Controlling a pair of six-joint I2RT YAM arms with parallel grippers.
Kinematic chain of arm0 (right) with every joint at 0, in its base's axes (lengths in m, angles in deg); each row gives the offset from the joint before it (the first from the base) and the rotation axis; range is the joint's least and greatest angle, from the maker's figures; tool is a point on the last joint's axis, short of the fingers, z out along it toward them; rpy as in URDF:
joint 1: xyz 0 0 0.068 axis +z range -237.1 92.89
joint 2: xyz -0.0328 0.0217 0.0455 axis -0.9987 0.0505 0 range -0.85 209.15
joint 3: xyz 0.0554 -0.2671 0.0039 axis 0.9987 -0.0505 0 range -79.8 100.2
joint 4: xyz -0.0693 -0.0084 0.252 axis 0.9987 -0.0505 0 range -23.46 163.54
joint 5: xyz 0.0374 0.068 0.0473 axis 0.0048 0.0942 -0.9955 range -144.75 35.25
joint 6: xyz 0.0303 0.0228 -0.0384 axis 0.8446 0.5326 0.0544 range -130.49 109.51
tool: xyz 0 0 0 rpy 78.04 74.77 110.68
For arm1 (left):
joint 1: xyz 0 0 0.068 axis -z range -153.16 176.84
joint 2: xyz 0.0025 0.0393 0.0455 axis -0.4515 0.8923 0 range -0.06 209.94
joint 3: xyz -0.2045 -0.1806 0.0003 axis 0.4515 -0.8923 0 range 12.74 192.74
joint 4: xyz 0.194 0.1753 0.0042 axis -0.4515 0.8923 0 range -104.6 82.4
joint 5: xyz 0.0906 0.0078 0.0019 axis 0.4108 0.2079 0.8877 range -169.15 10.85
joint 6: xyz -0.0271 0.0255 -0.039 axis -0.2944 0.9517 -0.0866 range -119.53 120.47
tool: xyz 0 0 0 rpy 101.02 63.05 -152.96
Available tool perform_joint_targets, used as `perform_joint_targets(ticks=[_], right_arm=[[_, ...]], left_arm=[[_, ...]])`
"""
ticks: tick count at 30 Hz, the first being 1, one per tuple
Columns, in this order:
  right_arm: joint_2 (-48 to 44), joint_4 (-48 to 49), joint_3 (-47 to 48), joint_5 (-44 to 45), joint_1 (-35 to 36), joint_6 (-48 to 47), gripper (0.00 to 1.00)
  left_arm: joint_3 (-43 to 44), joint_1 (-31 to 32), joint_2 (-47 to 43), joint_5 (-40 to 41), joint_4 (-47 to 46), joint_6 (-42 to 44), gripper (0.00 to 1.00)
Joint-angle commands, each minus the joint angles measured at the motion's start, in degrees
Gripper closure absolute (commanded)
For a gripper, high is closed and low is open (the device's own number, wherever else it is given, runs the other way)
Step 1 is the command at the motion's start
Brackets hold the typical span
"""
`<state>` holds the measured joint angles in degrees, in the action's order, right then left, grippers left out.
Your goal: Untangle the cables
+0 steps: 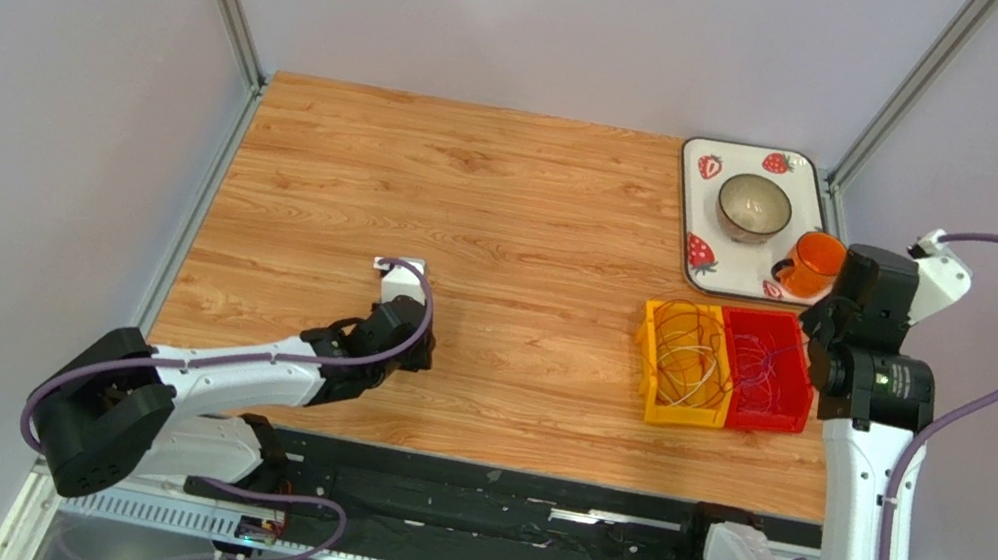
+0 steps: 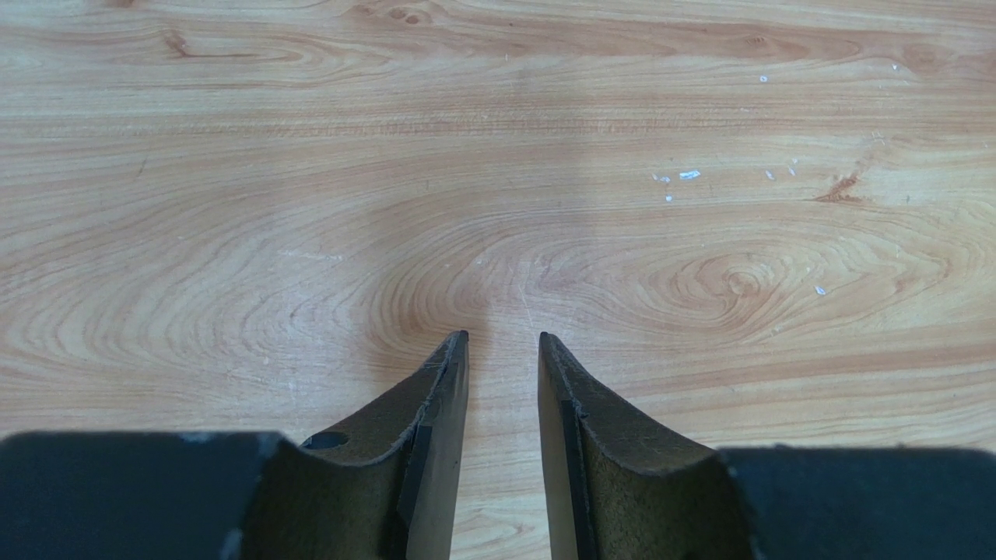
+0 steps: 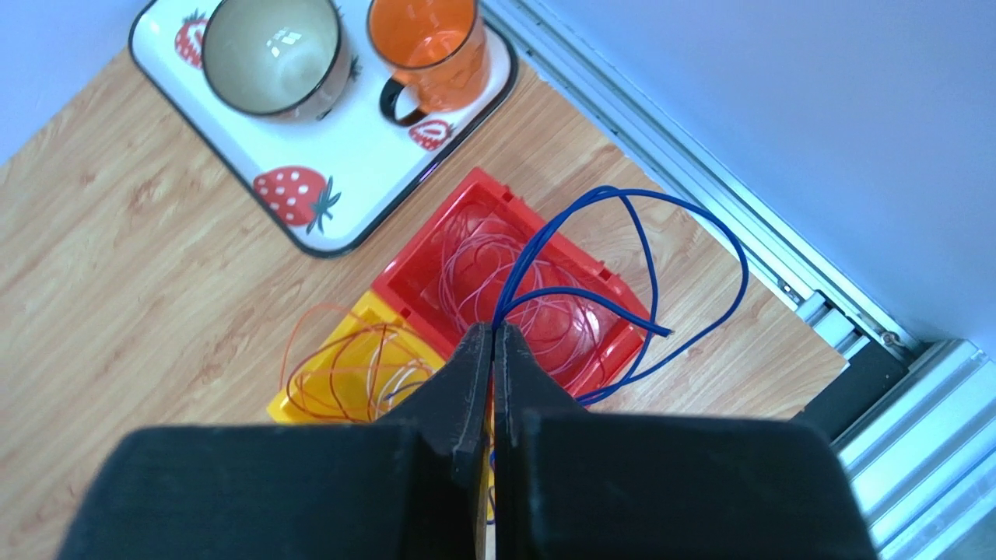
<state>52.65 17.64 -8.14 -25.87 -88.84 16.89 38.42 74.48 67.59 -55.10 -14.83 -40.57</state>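
My right gripper [image 3: 492,330] is shut on a thin blue cable [image 3: 608,193], held above the bins. The cable loops out over the red bin [image 3: 491,193] and past its right side. Thin pinkish and whitish cables [image 3: 479,257] lie coiled in the red bin. Orange and dark red cables [image 3: 339,368] lie in the yellow bin [image 3: 306,403], some spilling over its left rim. In the top view both bins [image 1: 727,367] sit at the table's right. My left gripper [image 2: 503,338] is open over bare wood at the left [image 1: 402,269], with nothing between its fingers.
A white strawberry-print tray [image 1: 694,199] at the back right holds a bowl [image 1: 754,206] and an orange cup [image 1: 813,264], just behind the bins. The table's right edge and a metal rail [image 3: 701,210] run close beside the red bin.
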Motion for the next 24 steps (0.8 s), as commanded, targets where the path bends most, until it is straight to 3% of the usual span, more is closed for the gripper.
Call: perform_joint_targets(ticks=[1,5,18,24], right_arm=[[0.91,3.87,3.31,-5.84,-6.69,0.39,1.00],[1.87,4.92,5.15,-15.33,-12.75,1.01,1.00],[6.88,1.85,22.54,-50.22,-13.03,5.14,1.00],[6.10,1.76,22.92,-41.73,-13.12,3.48,1.00]], left_arm=[[1.05,0.00,-0.77,0.29,-1.27,-0.54,0.63],[1.22,0.00,-0.51,0.38,-1.18,-0.45,0.63],[1.93,0.00,0.54,0.47,-0.83,-0.54,0.65],[1.93,0.09,0.46,0.38,-0.83,-0.45,0.65]])
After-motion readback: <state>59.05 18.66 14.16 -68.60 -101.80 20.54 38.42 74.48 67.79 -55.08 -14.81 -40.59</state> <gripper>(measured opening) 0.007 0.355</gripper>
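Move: The right hand holds the bunched blue cable high above the red bin, whose middle is about 27 cm below, some 4 cm to its left and 2 cm ahead. The yellow bin lies about 14 cm left and 2 cm ahead, equally low. The orange mug stands some 18 cm ahead, 4 cm right and 24 cm down. From the idle left hand, the red bin is about 45 cm right, 2 cm ahead and slightly below. Keeping the blue cable pinched in its shut fingers, the right hand drifts some 2 cm further right, then reverses and sweeps steeply up and to the left, rising about 12 cm away from the bins, with a little forward travel. As it climbs, the wrist swings about 25 degrees counter-clockwise and the fingers tip upward some 20 degrees. ##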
